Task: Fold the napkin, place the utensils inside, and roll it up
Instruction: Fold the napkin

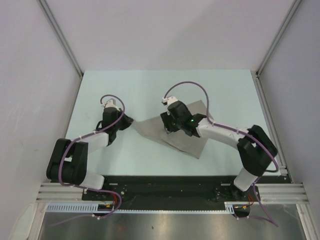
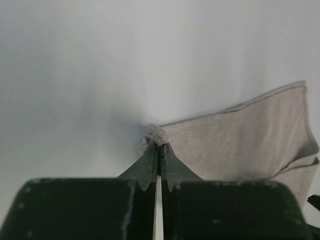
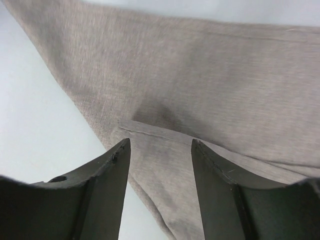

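The grey-beige napkin (image 1: 192, 131) lies partly folded in the middle of the pale table, its left corner pulled to a point. My left gripper (image 1: 131, 120) is shut on that corner. In the left wrist view the pinched corner of the napkin (image 2: 235, 142) bunches just past the tips of my left gripper (image 2: 160, 146). My right gripper (image 1: 167, 125) hovers over the cloth's middle, open. In the right wrist view the napkin (image 3: 210, 85) fills most of the view, and a folded edge runs just beyond my right gripper (image 3: 160, 145), whose fingers hold nothing. The utensils are out of view.
The pale table (image 1: 130, 87) is bounded by grey walls at the back and both sides. A metal rail (image 1: 170, 190) with the arm bases runs along the near edge.
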{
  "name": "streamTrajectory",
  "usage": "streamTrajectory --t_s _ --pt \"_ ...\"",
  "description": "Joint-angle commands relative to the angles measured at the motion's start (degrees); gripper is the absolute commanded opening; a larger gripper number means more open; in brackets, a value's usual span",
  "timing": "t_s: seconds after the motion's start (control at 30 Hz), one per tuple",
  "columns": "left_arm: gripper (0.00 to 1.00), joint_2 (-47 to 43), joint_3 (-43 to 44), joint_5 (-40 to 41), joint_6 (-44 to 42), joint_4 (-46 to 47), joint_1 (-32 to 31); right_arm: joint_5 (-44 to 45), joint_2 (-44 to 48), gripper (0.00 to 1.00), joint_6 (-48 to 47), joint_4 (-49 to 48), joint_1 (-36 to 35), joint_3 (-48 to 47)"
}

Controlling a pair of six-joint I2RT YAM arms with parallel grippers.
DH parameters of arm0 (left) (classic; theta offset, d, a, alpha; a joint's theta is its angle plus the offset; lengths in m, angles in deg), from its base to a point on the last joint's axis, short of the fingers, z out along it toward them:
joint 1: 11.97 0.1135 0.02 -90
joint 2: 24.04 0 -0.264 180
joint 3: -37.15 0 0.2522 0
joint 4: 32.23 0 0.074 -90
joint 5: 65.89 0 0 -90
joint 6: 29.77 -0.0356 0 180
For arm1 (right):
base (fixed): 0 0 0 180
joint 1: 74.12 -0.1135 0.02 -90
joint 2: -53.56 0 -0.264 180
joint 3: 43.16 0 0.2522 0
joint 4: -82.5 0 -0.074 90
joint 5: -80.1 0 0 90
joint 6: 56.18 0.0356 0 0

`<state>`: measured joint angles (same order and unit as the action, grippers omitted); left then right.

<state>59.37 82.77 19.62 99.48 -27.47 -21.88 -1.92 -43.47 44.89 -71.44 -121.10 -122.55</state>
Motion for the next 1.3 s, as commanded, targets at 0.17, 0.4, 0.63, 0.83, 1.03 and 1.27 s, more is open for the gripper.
streamTrajectory --t_s 0.17,0.4,0.63,0.83,1.03,1.27 --pt "0.0 -5.2 8.57 -8.59 -7.77 8.37 -11.51 -3.33 17.48 0.59 3.78 -2.98 12.51 10.5" --pt "0.0 -0.54 15.34 -11.15 -15.85 7.49 -26.99 -4.21 25.22 0.6 5.01 -2.01 20.17 16.84" --pt "0.0 4.91 19.99 -12.65 -22.54 4.25 -37.71 -4.65 28.39 0.6 4.93 -0.96 24.21 18.86" --pt "0.0 9.04 21.75 -11.77 -26.94 -1.29 -41.58 -4.56 29.1 0.6 5.28 -1.04 26.5 20.18" --pt "0.0 14.04 24.21 -11.51 -27.03 -0.07 -45.45 -5.61 29.62 0.6 5.8 -1.4 28.43 20.98" --pt "0.0 18.7 27.12 -10.8 -26.15 1.95 -49.06 -6.67 29.8 0.61 5.72 -1.13 29.49 21.59"
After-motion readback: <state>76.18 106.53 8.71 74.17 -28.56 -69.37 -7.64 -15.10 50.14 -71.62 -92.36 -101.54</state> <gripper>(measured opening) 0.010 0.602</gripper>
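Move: The left hand still pinches the napkin's left corner just off the table; the napkin's right part, where it is taken, lies about 34 cm to the right, 11 back and 4 below. From that hand the far corner is 11 cm ahead and 39 right, the near corner 20 back and 37 right. From the open right hand, over the napkin's middle, the right part is 14 cm right, 5 back and 8 below. Left hand arcs the pinched corner over the napkin, 33 cm right, 15 back; right hand clears 20 rightward. ##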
